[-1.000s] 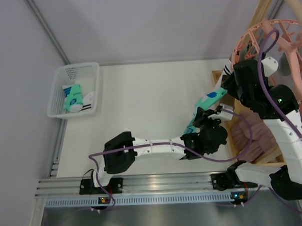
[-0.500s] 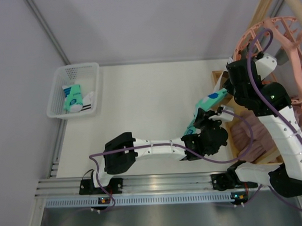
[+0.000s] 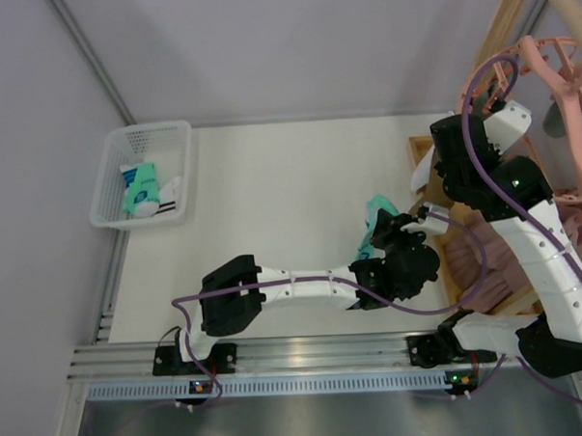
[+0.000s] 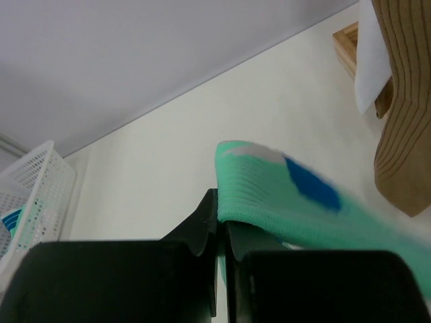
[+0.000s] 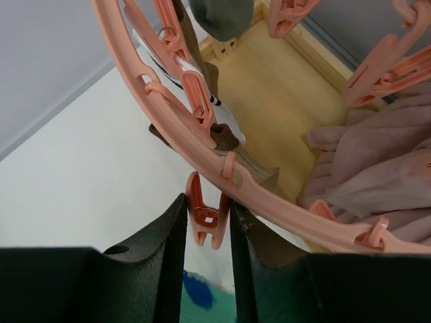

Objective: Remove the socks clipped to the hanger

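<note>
My left gripper (image 3: 388, 235) is shut on one end of a mint-green sock (image 3: 373, 219) with blue and white patches. The sock hangs free over the table and folds over the fingers in the left wrist view (image 4: 269, 195). My right gripper (image 3: 444, 173) is up at the salmon-pink hanger (image 3: 555, 62). In the right wrist view its jaws (image 5: 205, 208) squeeze a dangling clip (image 5: 205, 219) under the ring (image 5: 256, 199); that clip holds nothing. A white sock with dark stripes (image 5: 225, 124) and a brown sock (image 5: 225, 141) stay clipped to the ring.
A white basket (image 3: 110, 173) at the far left holds a mint-green sock and a white striped sock (image 3: 140, 191). A wooden frame (image 3: 514, 15) with a wooden base (image 5: 283, 87) stands at the right, with mauve cloth (image 3: 486, 267) lying in it.
The mint-green sock's upper end has come out of the clip and dropped towards my left gripper. My right arm turned a little with the clip, and the hanger swung.
</note>
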Controlling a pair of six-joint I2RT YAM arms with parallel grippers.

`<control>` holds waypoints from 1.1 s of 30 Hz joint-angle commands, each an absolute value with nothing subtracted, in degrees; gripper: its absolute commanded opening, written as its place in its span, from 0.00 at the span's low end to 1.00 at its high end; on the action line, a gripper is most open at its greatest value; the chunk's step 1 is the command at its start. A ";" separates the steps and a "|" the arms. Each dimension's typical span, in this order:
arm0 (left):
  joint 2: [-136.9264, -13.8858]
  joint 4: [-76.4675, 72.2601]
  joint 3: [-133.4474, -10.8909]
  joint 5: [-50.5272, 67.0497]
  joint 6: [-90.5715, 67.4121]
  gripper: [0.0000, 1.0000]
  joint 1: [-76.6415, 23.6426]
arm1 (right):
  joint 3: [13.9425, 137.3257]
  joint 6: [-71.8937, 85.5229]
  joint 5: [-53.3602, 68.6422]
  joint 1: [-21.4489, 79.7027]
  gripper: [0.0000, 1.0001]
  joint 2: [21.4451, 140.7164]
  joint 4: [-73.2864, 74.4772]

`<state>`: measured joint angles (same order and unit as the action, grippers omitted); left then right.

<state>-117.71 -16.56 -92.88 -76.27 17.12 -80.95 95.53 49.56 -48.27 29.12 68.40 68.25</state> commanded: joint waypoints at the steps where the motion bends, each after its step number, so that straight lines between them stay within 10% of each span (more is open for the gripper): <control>1: -117.25 -16.61 -92.38 -78.58 17.84 0.00 -81.12 | 94.92 48.69 -51.94 29.36 0.03 68.64 65.48; 8: -114.35 -16.26 -87.65 -74.89 14.86 0.00 -80.34 | 93.34 48.25 -51.24 29.44 0.00 67.33 64.69; 12: -104.02 4.69 -85.96 -53.63 -7.29 0.00 -74.20 | 92.73 48.16 -50.19 29.44 0.00 65.92 64.51; 19: -87.11 12.37 -78.65 -29.13 -13.62 0.00 -50.56 | 90.79 48.08 -48.08 29.53 0.00 63.55 64.25; 33: -88.06 29.79 -99.13 -17.13 -10.11 0.00 -0.72 | 90.79 45.62 -47.72 29.62 0.00 61.70 63.81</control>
<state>-88.14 27.42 -94.15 -20.03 -10.20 -5.72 90.37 47.24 -46.78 29.15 62.52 65.10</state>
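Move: The white basket, with socks already in it, is the left gripper's goal: about 55 cm to its left, 20 cm ahead and some 20 cm below. The left gripper already holds the green sock, free of its clip. The hanging brown sock is close by, roughly 10 cm right of that gripper, 5 cm ahead and about level in height. From the right gripper, the basket lies about 67 cm left, 18 cm ahead and 31 cm below. Keep the left fingers shut on the green sock, dip them about 4 cm, then swing fast to the left, some 46 cm in all, while reaching about 20 cm forward and rising towards the basket. On the way tip the fingers down, roll the hand's left side down and turn it counter-clockwise. Keep the right fingers on the empty clip, easing back slightly. ##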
